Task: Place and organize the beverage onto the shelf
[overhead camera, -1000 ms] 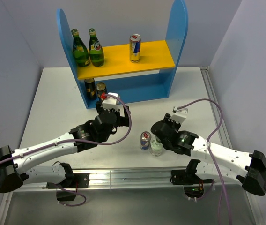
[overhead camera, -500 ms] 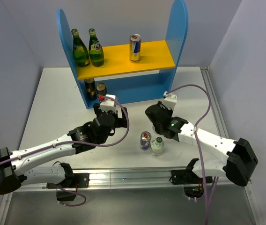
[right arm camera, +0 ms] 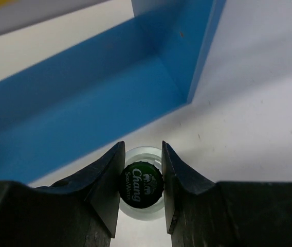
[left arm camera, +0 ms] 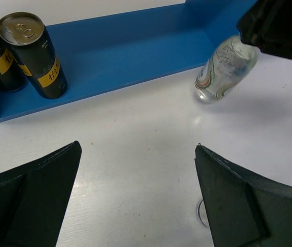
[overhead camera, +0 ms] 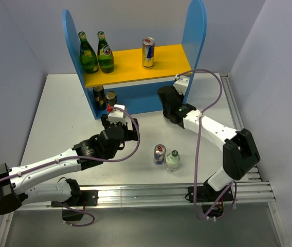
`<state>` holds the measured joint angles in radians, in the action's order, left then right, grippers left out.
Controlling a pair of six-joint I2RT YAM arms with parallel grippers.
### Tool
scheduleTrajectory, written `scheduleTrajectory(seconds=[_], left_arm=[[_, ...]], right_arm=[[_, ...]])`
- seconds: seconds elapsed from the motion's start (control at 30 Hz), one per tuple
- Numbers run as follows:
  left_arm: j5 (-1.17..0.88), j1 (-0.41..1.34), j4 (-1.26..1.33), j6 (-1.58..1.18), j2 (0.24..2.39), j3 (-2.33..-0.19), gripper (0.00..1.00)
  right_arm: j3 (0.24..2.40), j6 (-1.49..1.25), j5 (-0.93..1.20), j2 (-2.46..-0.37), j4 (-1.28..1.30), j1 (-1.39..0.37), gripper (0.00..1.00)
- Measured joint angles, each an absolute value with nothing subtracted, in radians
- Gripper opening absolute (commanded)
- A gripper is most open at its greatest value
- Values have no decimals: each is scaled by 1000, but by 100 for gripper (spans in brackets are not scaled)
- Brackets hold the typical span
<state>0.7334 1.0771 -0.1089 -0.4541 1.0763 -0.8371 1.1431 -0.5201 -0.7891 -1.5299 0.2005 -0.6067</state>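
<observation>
My right gripper (right arm camera: 142,145) is shut on the black cap of a short clear bottle (right arm camera: 143,185). It holds that bottle (left arm camera: 225,67) upright in front of the shelf's (overhead camera: 166,59) blue lower level (right arm camera: 84,103). From above, the right gripper (overhead camera: 166,105) hides the bottle. Two dark cans (left arm camera: 33,54) stand at the left of the lower level (left arm camera: 135,46). A blue-silver can (overhead camera: 148,52) stands on the yellow board. Another such can (overhead camera: 159,154) and a second clear bottle (overhead camera: 172,160) stand on the table. My left gripper (left arm camera: 137,146) hangs open over bare table, left of the held bottle.
Two tall green bottles (overhead camera: 88,54) stand at the left of the yellow board. The shelf's tall blue right panel (overhead camera: 195,36) rises just behind my right arm. A metal rail (overhead camera: 135,193) runs along the table's near edge.
The right arm has swung from beside the table's can and bottle up toward the shelf, carrying its clear bottle. The left arm has shifted only slightly, still open.
</observation>
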Motion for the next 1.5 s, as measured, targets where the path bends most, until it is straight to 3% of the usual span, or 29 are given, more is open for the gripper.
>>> scheduleTrajectory(seconds=[0.47,1.13,1.5], left_arm=[[749,1077,-109,-455,1076,-837,99],[764,1077,-90,-453,1111,-837,99],[770,1077,-70,-453,1129,-836,99]], right_arm=[[1265,-484,-744,-1756,82,-497,0],[1409,-475,-744,-1825,51,-464,0],[1375,-507,-771,-1887,-107,-448,0]])
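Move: The clear glass bottle is already held by its cap in the right hand. It is bound for the right end of the lower shelf, about 14 cm ahead of the hand, 3 cm right and 18 cm below. The blue right wall's front edge stands roughly 8 cm ahead and 9 cm right of this hand. The Red Bull can on the yellow board is some 14 cm ahead, 9 cm left and 8 cm higher. From the left hand, the shelf spot lies about 28 cm ahead, 22 cm right and 21 cm below. The bottle, still pinched at the cap, is carried forward about 12 cm into the lower shelf by the right hand, quickly at first, then creeping. The hand sinks some 3 cm, climbs 4 cm, then lowers again close under the yellow board's front edge, edging slightly right. Its fingers tip up about 10 degrees and turn a little clockwise, grip unchanged. ##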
